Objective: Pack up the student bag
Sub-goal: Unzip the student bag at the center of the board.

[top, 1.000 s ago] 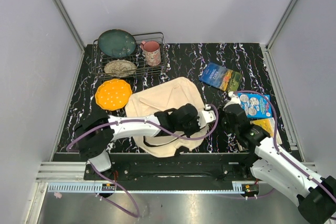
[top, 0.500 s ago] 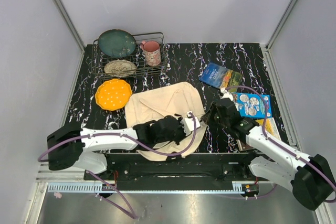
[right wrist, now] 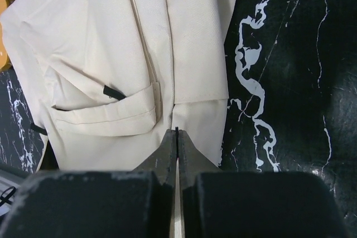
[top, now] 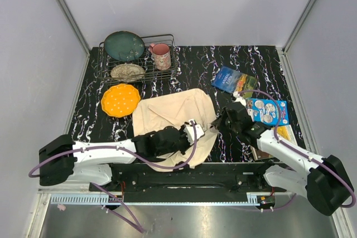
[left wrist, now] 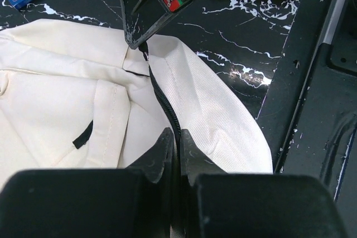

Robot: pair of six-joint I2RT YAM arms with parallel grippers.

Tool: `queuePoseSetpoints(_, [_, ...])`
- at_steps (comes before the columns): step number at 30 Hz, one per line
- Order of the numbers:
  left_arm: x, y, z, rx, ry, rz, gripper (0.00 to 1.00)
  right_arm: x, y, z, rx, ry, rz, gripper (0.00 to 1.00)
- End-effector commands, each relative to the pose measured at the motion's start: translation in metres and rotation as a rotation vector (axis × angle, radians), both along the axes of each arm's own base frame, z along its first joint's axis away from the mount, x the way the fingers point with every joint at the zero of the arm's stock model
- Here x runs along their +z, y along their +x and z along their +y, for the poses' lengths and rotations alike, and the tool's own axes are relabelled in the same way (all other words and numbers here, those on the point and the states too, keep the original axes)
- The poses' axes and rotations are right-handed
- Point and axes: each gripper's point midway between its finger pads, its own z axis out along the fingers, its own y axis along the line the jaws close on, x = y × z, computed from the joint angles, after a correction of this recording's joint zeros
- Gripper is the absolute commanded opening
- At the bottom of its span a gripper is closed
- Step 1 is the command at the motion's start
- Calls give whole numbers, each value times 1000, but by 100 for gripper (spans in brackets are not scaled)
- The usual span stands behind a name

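The student bag (top: 173, 110), cream canvas, lies flat in the middle of the black marbled table. My left gripper (top: 199, 132) is at the bag's near right corner. In the left wrist view the left gripper (left wrist: 177, 135) is shut on the bag's black zipper line (left wrist: 162, 96). My right gripper (top: 218, 122) meets the bag's right edge. Its tips (left wrist: 135, 38) pinch the far end of that zipper. In the right wrist view the right gripper (right wrist: 177, 132) is shut on a thin black tab over the cream fabric (right wrist: 111, 43).
A wire rack (top: 173, 62) at the back left holds a green plate (top: 124, 45), a pink mug (top: 162, 56) and a grey dish (top: 128, 72). An orange plate (top: 120, 100) lies beside the bag. A blue book (top: 234, 81), a coin booklet (top: 269, 111) and a yellow item (top: 284, 133) lie right.
The left gripper has drawn back toward the near left along the bag's edge. The right gripper has moved only a little, still at the bag's right edge.
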Motion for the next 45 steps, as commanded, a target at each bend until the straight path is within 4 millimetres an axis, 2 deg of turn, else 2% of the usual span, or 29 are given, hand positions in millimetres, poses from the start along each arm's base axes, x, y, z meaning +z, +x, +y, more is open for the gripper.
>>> queuePoseSetpoints(1, [35,-18,-6,-73,-139,-16,0,-1,37,-48,-223,-166,-84,0])
queuePoseSetpoints(3, [41,-19,-5,-75,-167,-24,0,1,39,-52,-244,-174,-94,0])
queuePoseSetpoints(8, [39,-20,-6,-93,-147,-28,0,16,48,-58,-260,-177,-141,0])
queuePoseSetpoints(16, [56,-12,-25,-105,-157,-70,0,38,72,-57,-227,-241,-185,0])
queuePoseSetpoints(18, [47,-4,-27,-68,-110,-65,40,49,76,-53,-218,-221,-216,0])
queuePoseSetpoints(19, [56,-1,-33,-60,-114,-69,54,52,77,-54,-210,-231,-226,0])
queuePoseSetpoints(21, [44,-1,-38,-81,-51,-56,61,61,82,-54,-211,-240,-242,0])
queuePoseSetpoints(22, [52,3,-43,-73,-55,-62,67,64,85,-54,-199,-252,-248,0])
queuePoseSetpoints(23, [45,7,-43,-58,-21,-54,71,72,88,-52,-191,-243,-261,0])
queuePoseSetpoints(25, [52,15,-46,-38,-17,-61,75,73,92,-48,-165,-254,-260,0])
queuePoseSetpoints(27, [55,26,-42,9,-14,-53,83,78,95,-42,-143,-237,-265,0])
queuePoseSetpoints(30, [56,36,-32,75,-16,-8,86,79,94,-37,-120,-226,-255,0])
queuePoseSetpoints(31, [53,37,-29,96,-18,15,89,78,93,-38,-125,-222,-248,5])
queuePoseSetpoints(32, [53,41,-24,123,-17,18,99,75,90,-39,-125,-230,-232,12])
queuePoseSetpoints(33, [48,45,-18,155,-11,33,99,75,88,-41,-131,-228,-227,22])
queuePoseSetpoints(34, [47,46,-16,189,-30,64,99,74,86,-42,-134,-228,-218,44])
queuePoseSetpoints(35, [46,48,-13,210,-34,78,99,70,81,-48,-151,-244,-195,54])
queuePoseSetpoints(37, [37,49,-9,226,-34,116,99,77,76,-52,-182,-225,-196,74])
queuePoseSetpoints(38, [35,50,-8,241,-38,130,99,74,69,-60,-200,-245,-178,79])
queuePoseSetpoints(40, [34,53,-8,284,-66,180,99,85,61,-67,-236,-224,-192,85])
queuePoseSetpoints(41, [32,54,-5,304,-60,194,99,82,54,-75,-256,-241,-171,89])
queuePoseSetpoints(43, [29,51,-5,314,-85,240,99,91,44,-79,-275,-204,-180,90])
queuePoseSetpoints(44, [35,45,-14,254,-128,260,99,84,35,-80,-271,-200,-157,91])
queuePoseSetpoints(45, [31,39,-16,206,-128,269,99,90,30,-82,-286,-164,-169,91])
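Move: The bag's black zip is stretched between the hands: the left fingers pinch it, and the zip tab in the right fingers is about 9 cm ahead of the left hand, 8 cm to its right and slightly lower. From the right hand, the bag's far right corner lies some 12 cm straight ahead and 5 cm below; the blue-green book is about 18 cm ahead and 7 cm right, the coin book 7 cm ahead and 19 cm right. The zip stays pinched at both ends at first; the right hand then draws its end about 8 cm forward, also right and up, along the bag's right side. Meanwhile the left fingers open wide as that hand swings right and up, then forward and back left, turning some 15 degrees counter-clockwise. Last, the right fingers open too and the hand lifts back and to the right. ##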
